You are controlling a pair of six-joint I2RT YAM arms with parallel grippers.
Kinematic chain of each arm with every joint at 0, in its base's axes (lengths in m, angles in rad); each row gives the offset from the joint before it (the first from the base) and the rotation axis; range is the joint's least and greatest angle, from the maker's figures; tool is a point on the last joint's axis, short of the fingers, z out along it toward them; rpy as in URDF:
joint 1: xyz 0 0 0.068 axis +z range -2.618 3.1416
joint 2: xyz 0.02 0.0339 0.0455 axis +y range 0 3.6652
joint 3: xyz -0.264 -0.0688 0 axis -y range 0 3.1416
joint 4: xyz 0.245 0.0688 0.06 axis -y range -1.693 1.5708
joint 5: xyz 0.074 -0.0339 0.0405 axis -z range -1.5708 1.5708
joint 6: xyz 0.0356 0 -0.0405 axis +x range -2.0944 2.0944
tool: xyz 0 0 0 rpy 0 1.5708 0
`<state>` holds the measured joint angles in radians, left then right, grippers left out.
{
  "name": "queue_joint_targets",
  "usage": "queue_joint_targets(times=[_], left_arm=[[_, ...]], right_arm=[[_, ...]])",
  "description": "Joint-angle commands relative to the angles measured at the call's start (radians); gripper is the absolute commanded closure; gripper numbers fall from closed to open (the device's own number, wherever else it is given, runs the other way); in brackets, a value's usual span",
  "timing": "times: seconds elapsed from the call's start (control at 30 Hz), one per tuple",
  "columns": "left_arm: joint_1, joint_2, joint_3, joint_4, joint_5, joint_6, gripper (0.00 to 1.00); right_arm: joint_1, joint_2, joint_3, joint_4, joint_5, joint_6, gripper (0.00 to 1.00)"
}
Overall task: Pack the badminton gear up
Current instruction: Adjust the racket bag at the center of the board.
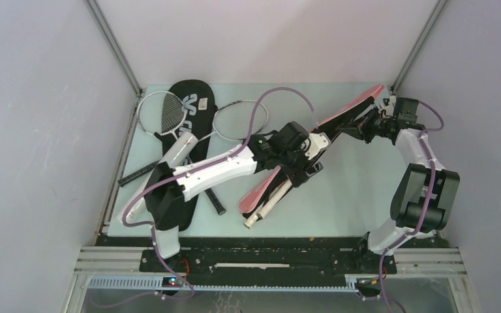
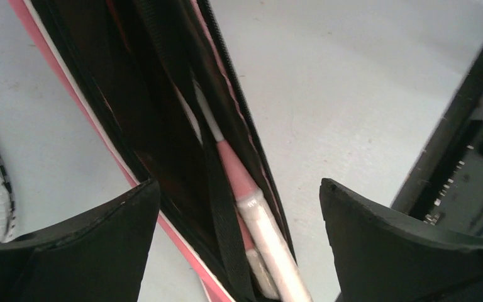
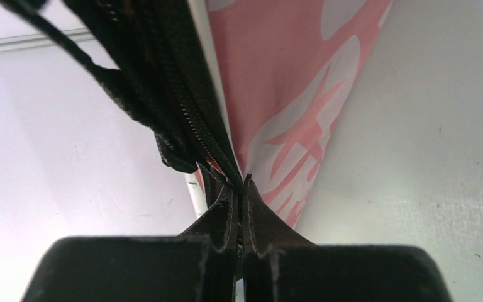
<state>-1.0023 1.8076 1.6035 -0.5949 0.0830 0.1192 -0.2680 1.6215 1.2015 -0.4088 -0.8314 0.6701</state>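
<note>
The pink racket cover (image 1: 355, 107) slants from the back right down to the table's middle, its zip edge lifted. My right gripper (image 3: 245, 184) is shut on that black zip edge, seen from above by the cover's upper end (image 1: 363, 128). My left gripper (image 2: 236, 192) stands open astride the cover's open mouth (image 2: 163, 126). Inside lie pink-and-white racket handles (image 2: 270, 233); their white grips stick out of the cover's lower end (image 1: 261, 214). Two white-framed rackets (image 1: 163, 112) lie at the back left with the black racket cover (image 1: 192, 98) and the long white tube (image 1: 179, 147).
The white-framed rackets' shafts cross by the white tube. Grey walls close in on both sides, with metal rails (image 1: 114, 49) in the corners. A black rail (image 1: 267, 257) runs along the near table edge.
</note>
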Motion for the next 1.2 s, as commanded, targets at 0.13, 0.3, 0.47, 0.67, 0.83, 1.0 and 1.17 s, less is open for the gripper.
queue_joint_targets(times=[0.13,0.3,0.47,0.67,0.83,1.0,1.17], left_arm=[[-0.022,0.106,0.145,-0.066,-0.269,0.008,0.00],[-0.023,0.156,0.139,-0.076,-0.215,-0.027,0.00],[-0.024,0.181,0.145,-0.074,-0.204,-0.030,0.00],[-0.017,0.175,0.131,-0.076,-0.270,0.016,0.00],[0.020,0.060,0.028,-0.029,-0.150,0.100,0.14],[0.052,-0.020,-0.003,-0.055,-0.044,0.213,0.64],[0.101,-0.051,0.002,-0.114,0.089,0.256,0.86]], right_arm=[[0.000,-0.063,-0.008,0.049,-0.126,0.073,1.00],[0.000,-0.081,-0.009,0.036,-0.129,0.069,1.00],[0.000,-0.093,-0.009,0.029,-0.128,0.068,1.00],[-0.010,-0.110,-0.016,0.022,-0.144,0.048,1.00],[-0.018,-0.139,-0.017,-0.053,-0.113,-0.060,1.00],[-0.009,-0.175,-0.035,-0.072,-0.122,-0.142,1.00],[0.003,-0.193,-0.037,-0.100,-0.129,-0.222,0.98]])
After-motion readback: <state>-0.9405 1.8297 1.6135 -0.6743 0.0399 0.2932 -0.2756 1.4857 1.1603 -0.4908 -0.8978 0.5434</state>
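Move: Beneath the wide-open left hand runs the near zipper edge of the open pink racket bag, about 6 cm below and 2 cm ahead. The racket handles lie in the bag's lower end, some 16 cm to its left, 14 cm back and 12 cm below; the white racket's head is roughly 30 cm left and 16 cm ahead on the board. From the right hand, already holding the bag's rim, that grasp spot is about 11 cm left, 10 cm back and 6 cm lower. Down about 6 cm, after first easing some 3 cm forward, the left hand brings its open fingers around the bag's near zipper edge, then closes and pinches it. It turns back upward about 5 cm and a little to the left with the edge. The right hand keeps its shut grip on the rim, rising slowly, then drawing back about 3 cm towards the base. ##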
